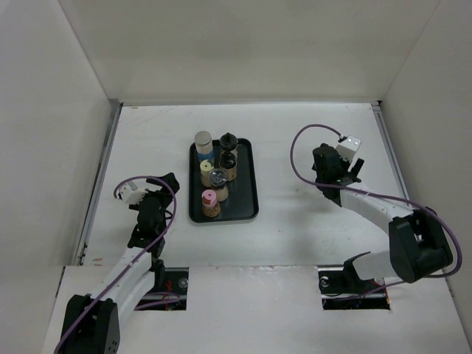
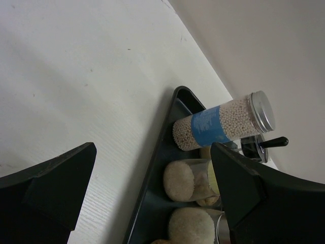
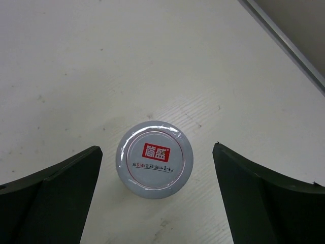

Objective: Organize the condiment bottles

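A grey-capped jar (image 3: 155, 158) with a red logo on its lid stands upright on the bare table. My right gripper (image 3: 157, 147) hangs over it, open, with a finger on each side and clear of it; in the top view this gripper (image 1: 324, 164) hides the jar. The other condiment bottles stand in the black tray (image 1: 248, 193), among them a blue-labelled one (image 1: 203, 141), a black-capped one (image 1: 228, 140), a cream-capped one (image 1: 206, 169) and a pink-capped one (image 1: 209, 199). My left gripper (image 1: 166, 184) is open and empty, left of the tray, facing the blue-labelled bottle (image 2: 218, 124).
White walls close in the table at the back and both sides, with a metal strip (image 3: 284, 43) along the right edge. The tray's near left rim (image 2: 152, 173) lies just ahead of my left fingers. Purple cables loop over both arms.
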Controlling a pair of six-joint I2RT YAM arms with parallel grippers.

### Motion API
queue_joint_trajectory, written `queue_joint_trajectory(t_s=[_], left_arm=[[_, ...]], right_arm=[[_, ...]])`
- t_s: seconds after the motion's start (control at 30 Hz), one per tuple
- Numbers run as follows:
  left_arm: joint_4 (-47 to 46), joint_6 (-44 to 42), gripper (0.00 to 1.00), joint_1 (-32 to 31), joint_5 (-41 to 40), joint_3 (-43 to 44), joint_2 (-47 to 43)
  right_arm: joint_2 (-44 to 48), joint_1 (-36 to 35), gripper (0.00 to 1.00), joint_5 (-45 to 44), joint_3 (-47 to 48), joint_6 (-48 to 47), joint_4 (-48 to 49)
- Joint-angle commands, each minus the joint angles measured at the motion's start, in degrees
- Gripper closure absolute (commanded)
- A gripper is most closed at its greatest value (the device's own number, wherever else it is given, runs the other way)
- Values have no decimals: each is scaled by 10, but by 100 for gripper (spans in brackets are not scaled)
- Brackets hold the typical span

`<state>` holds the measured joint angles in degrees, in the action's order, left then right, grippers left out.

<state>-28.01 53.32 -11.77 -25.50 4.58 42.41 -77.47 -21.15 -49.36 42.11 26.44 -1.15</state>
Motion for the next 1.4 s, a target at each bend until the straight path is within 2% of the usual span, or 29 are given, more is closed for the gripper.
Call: queue_joint_trajectory(t_s=[0.0,0.07,0.17,0.33,0.4,0.47,0.57,0.6,0.7,0.8,0.97,1.1,1.37], left_arm=[[-18,-5,0,-2,-9,3,-7],[-17,-5,0,-3,-10,4,-5],[-14,-5,0,3,-5,1,-22],[-9,-4,0,5,-4,3,-22],[-7,-4,0,6,-3,2,-30],[-4,-5,0,7,-5,1,-34],[-3,-2,0,7,-3,3,-24],[-3,-1,0,7,-2,3,-23],[-3,-4,0,7,-4,1,-35],[-3,-3,0,7,-3,3,-26],[-3,-5,0,7,-4,2,-35],[-3,-4,0,8,0,4,-26],[-1,-8,0,11,-3,5,-25]], right_arm=[[-14,12,2,-1,3,21,-3],[-20,27,3,30,3,31,3],[-22,49,10,90,-4,53,18],[-22,51,28,110,-6,54,36],[-28,50,32,116,-6,53,40],[-29,49,31,121,-6,54,40],[-43,39,19,124,-4,50,33],[-48,38,19,124,-5,50,35],[-47,33,33,125,-10,54,40],[-25,16,42,110,-9,51,42],[17,-52,47,60,10,8,55],[31,-138,48,65,46,-28,64],[-69,-295,49,124,135,-30,114]])
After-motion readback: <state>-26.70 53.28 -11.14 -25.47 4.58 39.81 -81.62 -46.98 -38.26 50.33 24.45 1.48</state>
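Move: Almost under the open right fingers stands the white-lidded bottle, about 2 cm ahead of the hand point and some 6 cm lower. The tray's middle lies roughly 38 cm to the left of that hand and 2 cm ahead; in the tray the grey-lidded jar stands about 39 cm left and 3 cm back, the front black-lidded bottle about 36 cm left and 4 cm ahead. From the left hand, the white-lidded bottle is some 60 cm right and 7 cm ahead. Sinking about 4 cm over the white-lidded bottle with a slight roll, the right hand closes its fingers part way and pinches the bottle near its lid. The hand then sweeps about 21 cm left towards the tray, rising some 6 cm and drawing back slightly, turning roughly 35 degrees counter-clockwise with the grip kept. ##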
